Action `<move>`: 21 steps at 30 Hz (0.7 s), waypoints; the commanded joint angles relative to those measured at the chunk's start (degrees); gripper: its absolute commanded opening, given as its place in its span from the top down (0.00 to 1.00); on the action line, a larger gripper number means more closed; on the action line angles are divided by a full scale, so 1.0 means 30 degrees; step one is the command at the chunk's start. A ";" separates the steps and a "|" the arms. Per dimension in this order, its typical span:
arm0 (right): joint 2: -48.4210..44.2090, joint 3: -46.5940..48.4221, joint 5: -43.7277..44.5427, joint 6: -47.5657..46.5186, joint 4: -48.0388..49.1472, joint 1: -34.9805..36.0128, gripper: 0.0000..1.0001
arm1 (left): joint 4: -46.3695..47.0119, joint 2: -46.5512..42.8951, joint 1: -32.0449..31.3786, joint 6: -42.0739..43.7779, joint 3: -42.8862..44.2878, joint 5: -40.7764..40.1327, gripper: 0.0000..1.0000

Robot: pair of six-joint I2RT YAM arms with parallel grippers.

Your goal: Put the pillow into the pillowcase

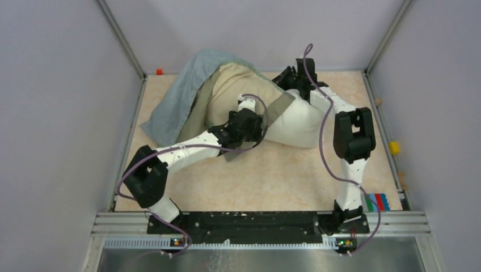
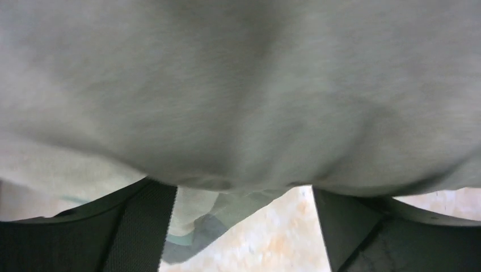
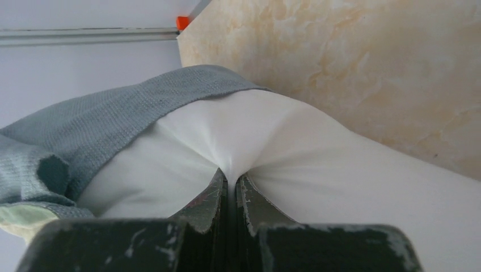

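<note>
The white pillow (image 1: 300,124) lies at the middle right of the table, its left part under the grey-blue pillowcase (image 1: 178,105). The pillowcase is draped up and back, showing its tan inner side (image 1: 232,85). My left gripper (image 1: 258,122) is at the pillowcase mouth beside the pillow. In its wrist view the fingers (image 2: 142,226) stand wide apart, with pale cloth (image 2: 238,96) hanging above and nothing between them. My right gripper (image 1: 295,79) is at the pillow's far edge. It (image 3: 231,178) is shut on a pinch of the pillow (image 3: 272,136), next to the pillowcase (image 3: 113,119).
Grey walls enclose the table on three sides. A small orange piece (image 1: 159,72) sits at the back left corner, a yellow block (image 1: 393,147) on the right rail, and coloured blocks (image 1: 376,202) by the right arm's base.
</note>
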 commanded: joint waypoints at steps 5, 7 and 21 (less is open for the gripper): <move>0.4500 0.1741 0.0564 -0.3158 -0.4423 0.0208 1.00 | 0.4079 0.1080 -0.0139 0.3486 0.5236 0.1589 0.99; 0.4637 0.1539 0.0522 -0.2977 -0.4254 0.0256 1.00 | 0.3484 0.0822 -0.0215 0.3970 0.6655 0.2865 1.00; 0.3350 0.0306 0.1660 -0.0166 -0.2528 0.1019 0.78 | -0.1420 0.1837 0.1191 0.3538 1.3672 0.9072 1.00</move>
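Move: The near side of the pillowcase's hem is right at the left hand's wide-open fingers, about 3 cm ahead, 3 cm to the right and a touch higher. The pillow's bare end sticks out some 16 cm to that hand's right and 5 cm ahead, a little lower. The right hand is already pinching the pillow, with the case's far hem about 5 cm to its left, 1 cm ahead and level in height; the bare end lies roughly 15 cm back, 8 cm to its right and 8 cm below. The left hand slips about 4 cm forward and to the right while its fingers snap shut on the cloth beside the near hem, then hauls the pinch up to some 23 cm above where it began, drifting farther right (about 8 cm in all) and easing back slightly at the end, as the fingertips tilt up and the wrist swings about 20 degrees clockwise. Meanwhile the right hand keeps its pinch on the pillow, sinking about 4 cm while nudging nearly 3 cm forward and then back again. ##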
